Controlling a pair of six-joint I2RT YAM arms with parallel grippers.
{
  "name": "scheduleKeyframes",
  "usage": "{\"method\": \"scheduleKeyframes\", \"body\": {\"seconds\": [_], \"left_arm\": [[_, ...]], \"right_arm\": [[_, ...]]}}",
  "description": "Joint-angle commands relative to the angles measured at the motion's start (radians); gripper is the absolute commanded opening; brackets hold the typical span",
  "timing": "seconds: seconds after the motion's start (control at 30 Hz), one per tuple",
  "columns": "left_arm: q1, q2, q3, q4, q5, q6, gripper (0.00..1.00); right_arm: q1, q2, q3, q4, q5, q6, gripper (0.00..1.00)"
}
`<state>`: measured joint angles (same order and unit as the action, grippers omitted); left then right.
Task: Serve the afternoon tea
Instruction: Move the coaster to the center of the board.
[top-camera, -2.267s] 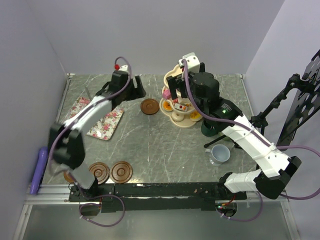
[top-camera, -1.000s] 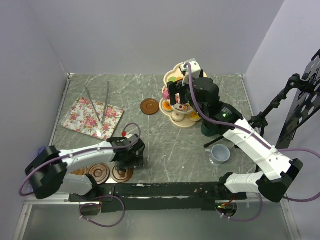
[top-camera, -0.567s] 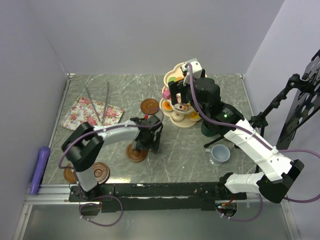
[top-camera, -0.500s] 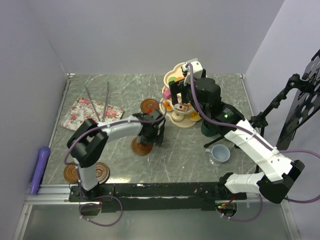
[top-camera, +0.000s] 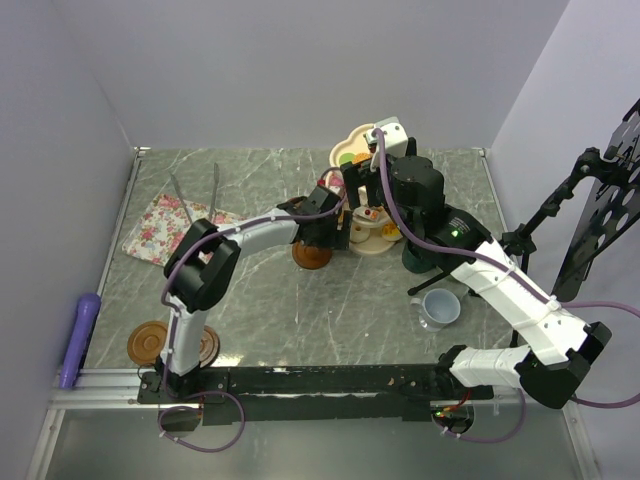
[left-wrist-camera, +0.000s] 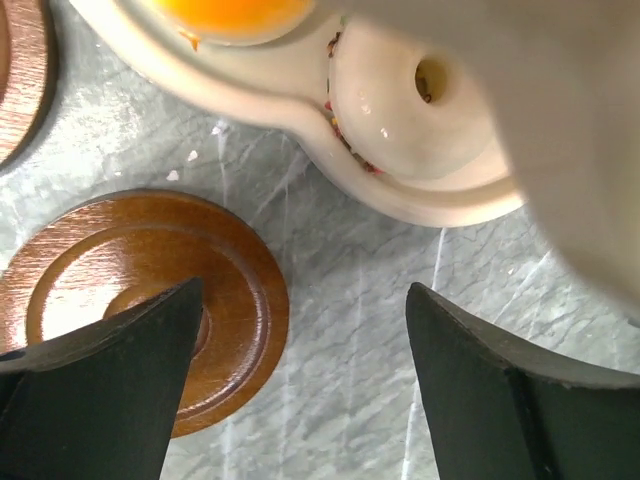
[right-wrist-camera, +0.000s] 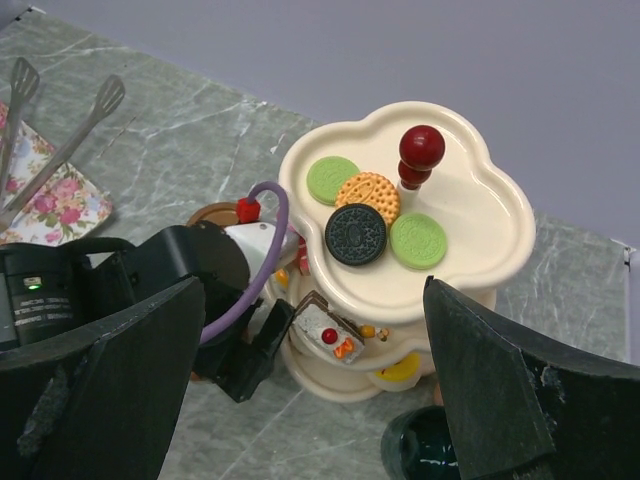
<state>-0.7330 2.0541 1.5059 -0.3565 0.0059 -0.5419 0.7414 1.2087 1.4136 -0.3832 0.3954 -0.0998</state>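
Observation:
The cream three-tier stand (top-camera: 352, 152) with its red knob (right-wrist-camera: 421, 146) stands at the back centre. Its top tier (right-wrist-camera: 470, 225) holds round biscuits, and a cake slice (right-wrist-camera: 326, 331) lies on a lower tier. My left gripper (top-camera: 334, 233) is open, low at the stand's left foot. Its left finger (left-wrist-camera: 100, 370) overlaps a brown saucer (left-wrist-camera: 130, 290) lying flat on the table (top-camera: 312, 256). My right gripper (top-camera: 362, 195) is open and empty, above the stand. A dark green mug (top-camera: 418, 258) and a grey-blue mug (top-camera: 438, 308) stand to the right. The pink and light green mugs are hidden.
Two more saucers (top-camera: 148, 342) lie at the front left, by the left arm's base. Another saucer's edge (left-wrist-camera: 12, 80) shows near the stand. The floral tray (top-camera: 160, 228) with metal tongs (top-camera: 195, 195) lies at the back left. A purple object (top-camera: 78, 335) lies at the left edge.
My left arm swung from the front-left saucers up to the stand's left side, and one saucer travelled with it. My right arm stayed over the stand.

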Motion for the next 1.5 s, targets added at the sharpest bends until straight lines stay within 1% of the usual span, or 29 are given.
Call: {"method": "scheduleKeyframes", "body": {"seconds": [0.0,0.2,0.33,0.43,0.47,0.63,0.73,0.8,1.07,1.2,1.47], "left_arm": [[0.010,-0.135,-0.073,0.105,-0.003,0.046,0.88],[0.012,-0.242,-0.167,0.116,-0.003,0.062,0.88],[0.012,-0.308,-0.263,0.110,-0.003,0.076,0.81],[0.012,-0.348,-0.346,0.103,-0.003,0.077,0.72],[0.012,-0.359,-0.374,0.105,-0.033,0.074,0.70],[0.011,-0.399,-0.483,0.137,-0.034,0.054,0.69],[0.011,-0.405,-0.504,0.149,-0.038,0.048,0.69],[0.012,-0.400,-0.523,0.171,-0.035,0.046,0.66],[0.011,-0.325,-0.498,0.203,-0.084,0.034,0.54],[0.011,-0.269,-0.451,0.179,-0.127,0.049,0.50],[0.012,-0.196,-0.405,0.179,-0.165,0.048,0.48]], "right_arm": [[-0.004,-0.003,0.008,0.020,0.011,-0.017,0.95],[-0.004,0.011,0.019,0.021,-0.009,-0.012,0.95],[-0.004,0.009,0.015,0.023,-0.010,-0.008,0.95],[-0.002,0.008,0.010,0.020,-0.012,0.000,0.95],[-0.004,0.006,0.008,0.020,-0.012,0.002,0.95],[-0.004,0.003,0.004,0.018,-0.015,0.009,0.95],[-0.004,0.006,0.005,0.015,-0.018,0.012,0.95],[-0.004,0.006,0.005,0.015,-0.020,0.015,0.95],[-0.004,0.005,0.002,0.014,-0.018,0.017,0.95],[-0.004,0.006,0.004,0.010,-0.015,0.017,0.95],[-0.004,0.009,0.004,0.010,-0.006,0.008,0.96]]}}
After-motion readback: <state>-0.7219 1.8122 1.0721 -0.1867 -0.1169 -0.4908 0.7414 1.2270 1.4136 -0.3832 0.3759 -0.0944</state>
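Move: The coaster lies about 6 cm to the left of the left hand, 1 cm back and some 4 cm below it. The other placed coaster is roughly 8 cm ahead and 9 cm left of that hand; the stand's bottom tier is about 6 cm ahead and 6 cm right, its white donut only 3 cm ahead and 4 cm right. From the idle right hand the coaster is some 13 cm left, 2 cm ahead and 37 cm below. The left hand hops back and left out over the coaster, rising about 4.5 cm and coming down low over the table on its near-left side, with the fingers narrowing from wide open to about half. Staying low, it then turns forward and slightly right for about 4 cm, bringing both fingertips up to the coaster's near edge to push it from behind. ##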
